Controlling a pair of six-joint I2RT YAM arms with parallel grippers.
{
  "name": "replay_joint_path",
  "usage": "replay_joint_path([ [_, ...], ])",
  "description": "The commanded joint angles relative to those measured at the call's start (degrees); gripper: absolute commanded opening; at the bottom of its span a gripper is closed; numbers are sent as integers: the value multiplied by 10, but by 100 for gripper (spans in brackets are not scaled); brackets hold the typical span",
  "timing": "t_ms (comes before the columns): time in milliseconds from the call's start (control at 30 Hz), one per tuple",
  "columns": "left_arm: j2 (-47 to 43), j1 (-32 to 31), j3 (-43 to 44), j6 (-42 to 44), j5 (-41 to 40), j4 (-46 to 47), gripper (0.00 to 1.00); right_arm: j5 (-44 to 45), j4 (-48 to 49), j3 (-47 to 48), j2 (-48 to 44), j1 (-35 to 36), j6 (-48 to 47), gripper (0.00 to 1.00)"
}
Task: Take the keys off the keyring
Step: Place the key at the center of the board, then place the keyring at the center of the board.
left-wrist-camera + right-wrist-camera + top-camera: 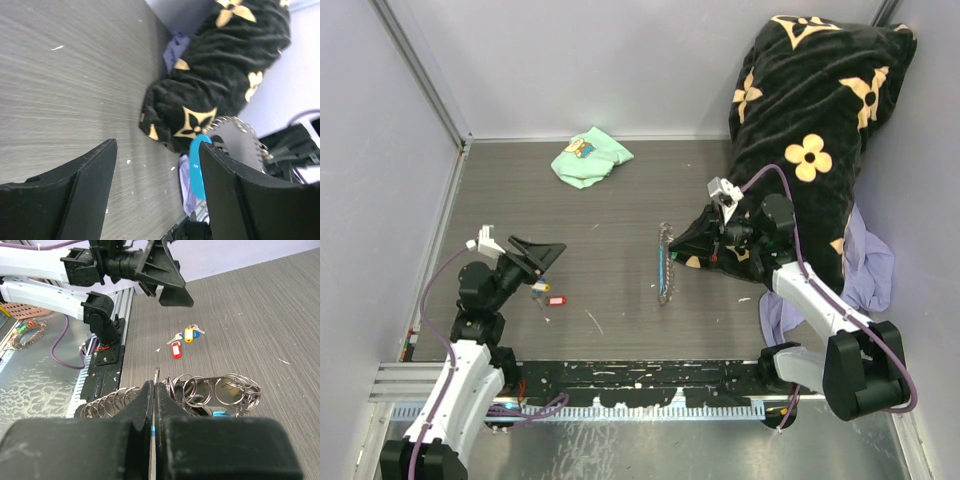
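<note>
My right gripper (682, 243) (154, 388) is shut on the keyring (665, 265) (220, 392), a metal strip crowded with silvery rings and a sky-blue fob (196, 170), held above the table's middle. Three loose keys lie on the table near the left arm: a yellow-tagged one (188, 334), a blue-tagged one (196, 333) and a red-tagged one (556, 300) (175, 350). Just above and behind these keys, my left gripper (542, 258) (157, 150) stands open, with only bare table between its fingers. Its wrist view looks past the jaws to the keyring's rings (235, 131).
A black blanket with gold flowers (810, 130) fills the back right, with a lavender cloth (870, 270) under it. A mint-green cloth (588, 158) lies at the back. Grey walls enclose the table. A black rail (640, 375) runs along the near edge.
</note>
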Motion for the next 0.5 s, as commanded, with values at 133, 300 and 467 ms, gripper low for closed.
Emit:
replay_joint_path([
  [133,14,3,24,9,109,101,68,64,-163,78,16,-2,-148,1],
  [300,15,3,33,51,97,31,68,174,-284,133,47,0,-217,1],
  [467,3,3,58,101,96,-46,69,307,-380,203,91,13,-263,1],
])
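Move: The right gripper already holds the keyring at its fingertips, fingers pointing left. The board's open middle lies about 12 cm ahead, 8 cm to its left and 24 cm below. The dark blanket's near corner is some 12 cm ahead and 4 cm right, the yellow-tagged key about 30 cm left and 4 cm ahead, the red-tagged key 27 cm left and level. From the empty left gripper, that open middle lies about 9 cm ahead and 17 cm right, 16 cm below. Swing the right gripper forward about 8 cm over the board, gathering speed and sinking a couple of centimetres, while turning it some 15 to 20 degrees clockwise and tilting it a little. Keep the fingers shut on the keyring throughout. Let the open, empty left gripper shift a couple of centimetres right and back, rising slightly and then settling again. ##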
